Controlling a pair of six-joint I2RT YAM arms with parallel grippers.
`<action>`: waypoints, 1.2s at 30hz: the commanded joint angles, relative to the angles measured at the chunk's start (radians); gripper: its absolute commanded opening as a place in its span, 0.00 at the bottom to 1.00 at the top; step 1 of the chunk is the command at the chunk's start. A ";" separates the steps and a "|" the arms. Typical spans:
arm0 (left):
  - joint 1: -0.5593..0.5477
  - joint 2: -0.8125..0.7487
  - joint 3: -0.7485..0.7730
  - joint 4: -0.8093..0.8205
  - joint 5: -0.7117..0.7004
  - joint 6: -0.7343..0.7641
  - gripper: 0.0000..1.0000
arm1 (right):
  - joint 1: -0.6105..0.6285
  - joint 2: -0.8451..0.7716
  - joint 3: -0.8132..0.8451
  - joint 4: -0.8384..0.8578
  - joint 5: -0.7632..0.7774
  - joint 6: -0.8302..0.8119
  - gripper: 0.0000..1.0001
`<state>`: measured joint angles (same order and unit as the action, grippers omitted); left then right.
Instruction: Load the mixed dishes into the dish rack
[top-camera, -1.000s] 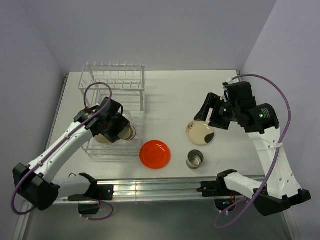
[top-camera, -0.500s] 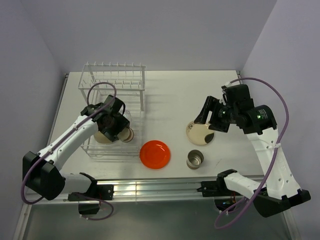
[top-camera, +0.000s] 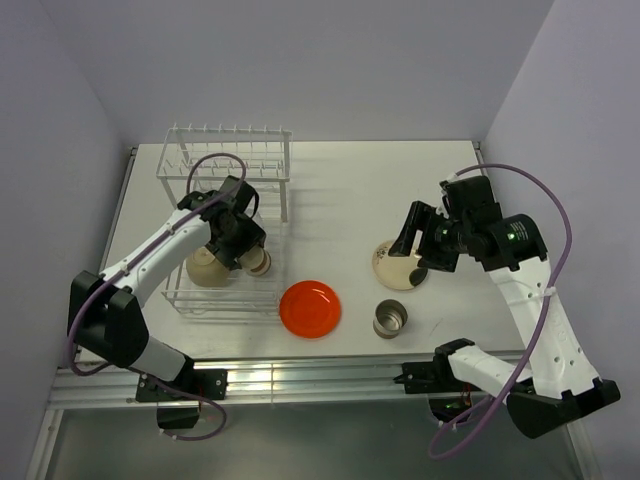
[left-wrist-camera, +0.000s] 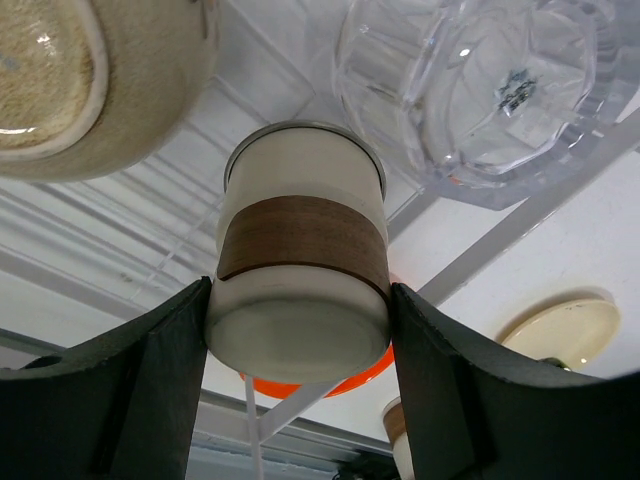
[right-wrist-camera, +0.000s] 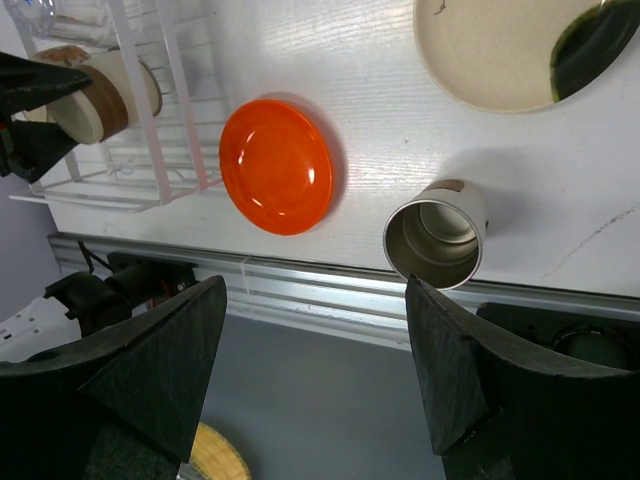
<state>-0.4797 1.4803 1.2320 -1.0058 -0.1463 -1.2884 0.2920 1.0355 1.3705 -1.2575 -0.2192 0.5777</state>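
Observation:
My left gripper (top-camera: 246, 252) is inside the white dish rack (top-camera: 228, 152), shut on a small cup (left-wrist-camera: 300, 240) that is cream with a brown band and a steel rim. The jaws press its base from both sides. In the rack beside it sit the white-beige bowl (left-wrist-camera: 90, 80) and the clear glass (left-wrist-camera: 490, 90). My right gripper (top-camera: 413, 246) hangs open above the cream plate (top-camera: 396, 266), holding nothing. The orange-red plate (top-camera: 310, 308) and a second steel cup (top-camera: 390, 318) stand on the table; from the right wrist, that plate (right-wrist-camera: 277, 165) and cup (right-wrist-camera: 437, 235) lie beyond the fingers.
The rack's raised prong row stands at the back, its basket base (top-camera: 186, 300) toward me. A metal rail (top-camera: 320, 378) runs along the table's near edge. Walls close in the left, back and right sides.
The left arm has swung its wrist deeper over the rack while the held cup stays almost in place. The right gripper has drifted slightly lower over the cream plate.

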 joint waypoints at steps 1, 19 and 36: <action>0.015 0.021 0.055 0.035 -0.019 0.032 0.00 | 0.006 -0.022 -0.019 0.006 0.024 -0.016 0.79; 0.032 -0.021 0.009 0.076 0.014 0.009 0.67 | 0.006 -0.032 -0.175 0.026 0.092 -0.003 0.80; 0.018 -0.110 -0.031 0.079 0.033 -0.026 0.96 | 0.006 -0.080 -0.330 0.043 0.139 0.017 0.80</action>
<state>-0.4534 1.4254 1.2098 -0.9386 -0.1272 -1.2884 0.2920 0.9833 1.0618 -1.2350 -0.1204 0.5838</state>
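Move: The left hand holds the banded cup upside down at its spot in the rack's lower tier, about 1 cm ahead and 2 cm down. The bowl lies roughly 11 cm left and 1 cm back, the glass some 9 cm ahead, both slightly lower. From the right hand, the metal cup stands about 22 cm below, 3 cm back and 2 cm left. The patterned plate is roughly 13 cm beyond that cup, the orange plate 17 cm left of it. Left hand eases its cup 1.5 cm forward, opens and rises slightly; right, open, sinks 9 cm towards metal cup. ##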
